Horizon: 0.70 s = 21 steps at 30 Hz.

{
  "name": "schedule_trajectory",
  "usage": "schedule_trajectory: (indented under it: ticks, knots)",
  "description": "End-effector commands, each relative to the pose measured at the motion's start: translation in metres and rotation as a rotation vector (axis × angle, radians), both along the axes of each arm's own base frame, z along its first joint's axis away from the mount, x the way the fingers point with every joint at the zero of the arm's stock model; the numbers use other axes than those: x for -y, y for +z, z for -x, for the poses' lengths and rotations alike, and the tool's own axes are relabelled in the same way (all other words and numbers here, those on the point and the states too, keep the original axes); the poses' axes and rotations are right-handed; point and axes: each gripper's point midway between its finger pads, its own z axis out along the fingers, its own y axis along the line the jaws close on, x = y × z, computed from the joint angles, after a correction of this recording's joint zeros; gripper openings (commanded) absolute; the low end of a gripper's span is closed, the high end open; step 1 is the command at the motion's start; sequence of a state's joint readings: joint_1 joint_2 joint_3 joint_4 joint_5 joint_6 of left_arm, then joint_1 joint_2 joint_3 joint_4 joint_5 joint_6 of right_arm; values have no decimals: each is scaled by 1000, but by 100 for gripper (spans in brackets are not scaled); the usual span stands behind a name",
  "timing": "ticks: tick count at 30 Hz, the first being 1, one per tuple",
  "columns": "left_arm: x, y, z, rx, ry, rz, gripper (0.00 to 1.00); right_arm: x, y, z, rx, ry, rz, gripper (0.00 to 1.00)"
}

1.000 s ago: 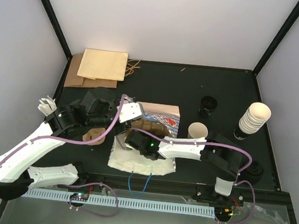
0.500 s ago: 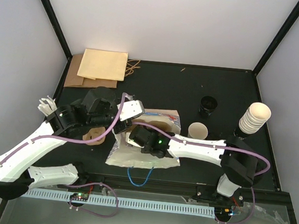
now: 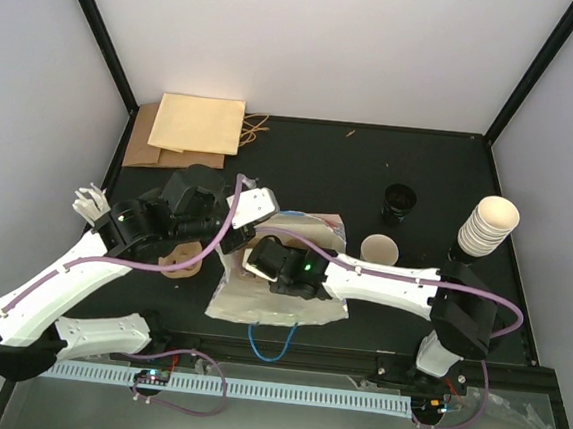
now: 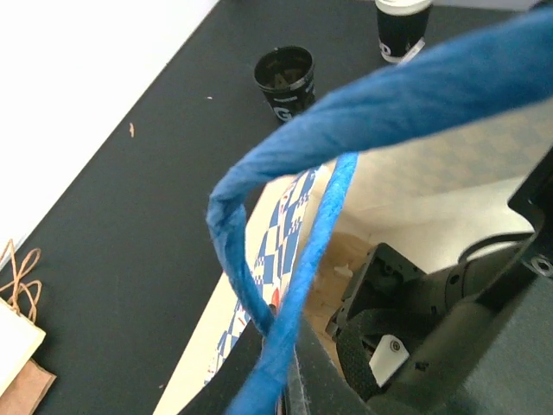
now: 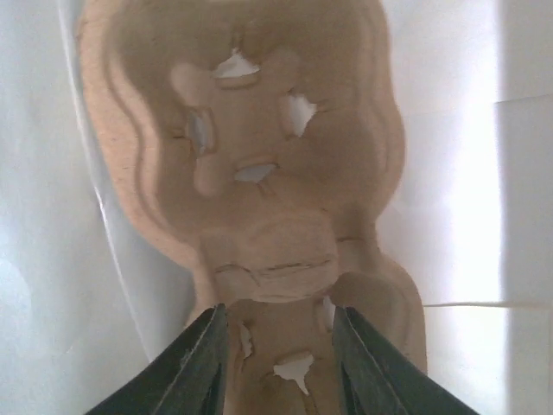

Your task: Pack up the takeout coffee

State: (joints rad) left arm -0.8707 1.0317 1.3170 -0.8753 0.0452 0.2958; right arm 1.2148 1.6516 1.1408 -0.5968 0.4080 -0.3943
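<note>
The takeout coffee cup [image 3: 379, 250], small and cream-white, stands open on the table right of the blue-checked bag [image 3: 268, 308]. A small black cup sits behind it, also seen in the left wrist view. My left gripper [image 4: 289, 380] is shut on the bag's blue handle [image 4: 320, 225], holding the mouth up. My right gripper [image 5: 278, 316] reaches inside the bag, open, its fingers [image 5: 203, 363] straddling the near end of a brown pulp cup carrier [image 5: 259, 199] that lies on the bag's white inside.
A second brown carrier [image 3: 177, 258] lies under the left arm. A tall stack of cream cups [image 3: 488, 224] stands at the right edge. Flat brown paper bags [image 3: 188, 131] lie at the back left. The bag's other blue handle [image 3: 270, 349] hangs towards the near edge.
My right gripper rose in the bag and then opened, letting go of the carrier. The bag shifted and flattened a little. The left gripper kept its hold on the handle.
</note>
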Motion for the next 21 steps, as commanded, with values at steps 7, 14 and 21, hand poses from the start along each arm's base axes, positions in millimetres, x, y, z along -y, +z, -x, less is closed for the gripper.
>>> schedule_trajectory:
  ticks: [7,14,21]
  knots:
    - [-1,11,-6,18,62,60,2,-21,49,-34,-88,-395,-348,48]
    - [-3,15,-12,33,117,137,2,-27,39,-45,-105,-596,-471,59]
    - [-6,9,-15,28,157,158,2,-9,11,-62,19,-704,-517,68]
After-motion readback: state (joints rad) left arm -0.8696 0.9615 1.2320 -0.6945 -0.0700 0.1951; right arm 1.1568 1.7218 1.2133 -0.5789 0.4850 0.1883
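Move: Inside the bag, the brown cup carrier lies some 7 cm below the right fingers, its middle about 2 cm ahead and 1 cm left. From that hand, the spare carrier is about 21 cm left and 4 cm back, the white cup some 21 cm right and level, and the black cup roughly 25 cm right and 10 cm ahead. From the left hand, the bagged carrier is about 3 cm ahead, 5 cm right and 30 cm below. The left fingers keep their pinch on the blue bag handle, drawing it up about 3 cm, then easing down 1 cm while drifting 2 cm forward. Inside the bag the right hand swings forward some 4 cm over the carrier, rising 2 cm and then sinking most of that, as its wrist turns clockwise about 30 degrees and its fingers spread to about twice their gap; no fresh touch on the carrier can be made out. ##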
